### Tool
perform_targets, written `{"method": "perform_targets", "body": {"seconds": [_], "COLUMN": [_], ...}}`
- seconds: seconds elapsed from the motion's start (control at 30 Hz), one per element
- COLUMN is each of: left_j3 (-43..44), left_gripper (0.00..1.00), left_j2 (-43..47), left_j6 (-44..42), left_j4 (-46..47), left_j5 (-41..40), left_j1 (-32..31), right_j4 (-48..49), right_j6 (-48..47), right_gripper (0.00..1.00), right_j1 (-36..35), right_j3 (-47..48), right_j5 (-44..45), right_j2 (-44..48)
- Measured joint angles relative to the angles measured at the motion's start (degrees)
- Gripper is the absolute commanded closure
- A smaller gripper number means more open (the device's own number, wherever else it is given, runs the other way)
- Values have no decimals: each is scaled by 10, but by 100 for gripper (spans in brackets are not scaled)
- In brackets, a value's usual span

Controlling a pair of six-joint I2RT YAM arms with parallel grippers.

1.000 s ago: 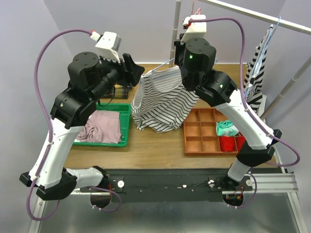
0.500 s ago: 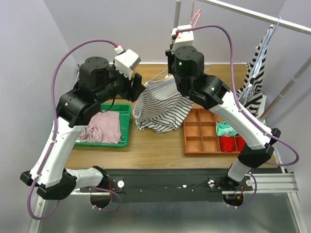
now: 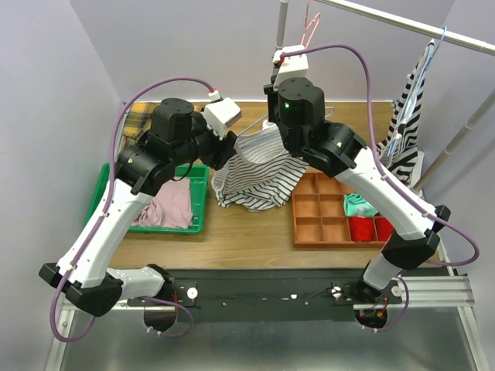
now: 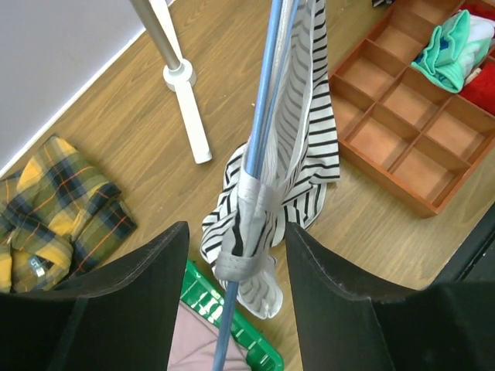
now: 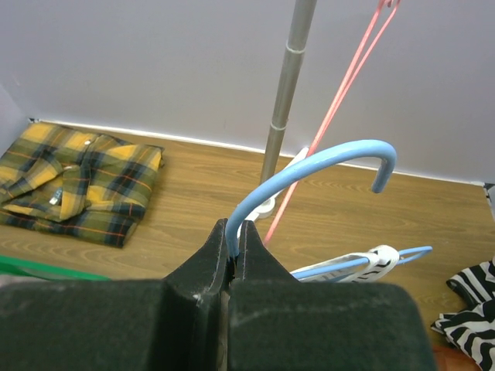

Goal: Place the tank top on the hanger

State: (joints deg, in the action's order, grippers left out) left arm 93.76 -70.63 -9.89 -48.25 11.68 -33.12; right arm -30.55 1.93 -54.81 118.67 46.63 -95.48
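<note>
The tank top hangs bunched between the two arms, its lower part resting on the wood table. My right gripper is shut on the stem of the light-blue hanger, just below its hook. One hanger arm runs down through a shoulder strap of the tank top. My left gripper is open; its jaws stand on either side of the hanger arm and the bunched strap, not touching them. In the top view the left gripper is at the tank top's left edge.
A green tray with pink cloth is at the left. A brown compartment box holds teal and red cloth. A yellow plaid shirt lies at the back left. A rack pole, a pink hanger and a bold-striped garment are behind.
My left arm has moved down, bringing its open jaws around the hanger arm and strap. My right arm has shifted slightly left with the hanger; the tank top bunched up more.
</note>
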Motion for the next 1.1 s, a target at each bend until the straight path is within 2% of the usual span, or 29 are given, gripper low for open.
{"method": "perform_targets", "body": {"seconds": [0.23, 0.33, 0.43, 0.53, 0.57, 0.6, 0.63, 0.73, 0.87, 0.93, 1.07, 1.1], "left_j3": [-40, -55, -58, -59, -61, -63, -66, -80, -106, -136, -192, -201], "left_gripper": [41, 45, 54, 76, 90, 95, 100, 100, 100, 100, 100, 100], "left_j2": [0, 0, 0, 0, 0, 0, 0, 0, 9, 26, 64, 70], "left_j6": [0, -1, -1, 0, -1, 0, 0, 1, 6, 17, 42, 48], "left_j4": [44, 49, 55, 66, 70, 74, 77, 89, 119, 150, 189, 197], "left_j5": [18, 25, 32, 46, 49, 55, 59, 72, 75, 75, 73, 71], "left_j1": [0, 0, 0, 0, 0, 0, 0, 0, -1, -1, -3, -3], "right_j4": [0, 0, 0, 0, 0, 0, 0, -2, -7, -6, 8, 9], "right_j6": [2, 2, 2, 1, 1, 1, 1, -2, -5, -4, -3, -3], "right_gripper": [99, 99, 99, 99, 99, 99, 99, 99, 78, 72, 52, 50], "right_j1": [0, 0, 0, 0, 0, 0, 0, 0, 0, 0, -3, -3], "right_j3": [-19, -19, -19, -19, -19, -19, -19, -19, -19, -22, -43, -50], "right_j5": [0, 0, 0, 0, 0, 0, 0, 0, -1, -6, -13, -16], "right_j2": [12, 12, 12, 12, 12, 12, 12, 12, 12, 13, 21, 25]}}
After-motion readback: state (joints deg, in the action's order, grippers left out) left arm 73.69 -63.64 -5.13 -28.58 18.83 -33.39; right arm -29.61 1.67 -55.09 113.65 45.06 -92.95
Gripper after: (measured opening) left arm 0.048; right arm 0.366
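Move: The strap looped over the near-left end of the blue hanger lies just off my open left fingers, about 3 cm to the right and 2 cm below. The hanger's neck, pinched in my right hand, is roughly 10 cm ahead, 11 cm right and 9 cm above my left hand; the tank top's striped body hangs some 5 cm ahead, 10 cm right and 18 cm below it. From my right hand, that strap is about 9 cm back, 8 cm left and 11 cm down. I ease my left hand right and down, about 3 cm each way, onto the strapped end of the hanger and shut the fingers, pinching the strap and the hanger arm together, then sink slightly further. My right hand keeps its pinch on the neck, almost still, until the left has hold; then its fingers part about a third of the way as it dips 1 cm. ##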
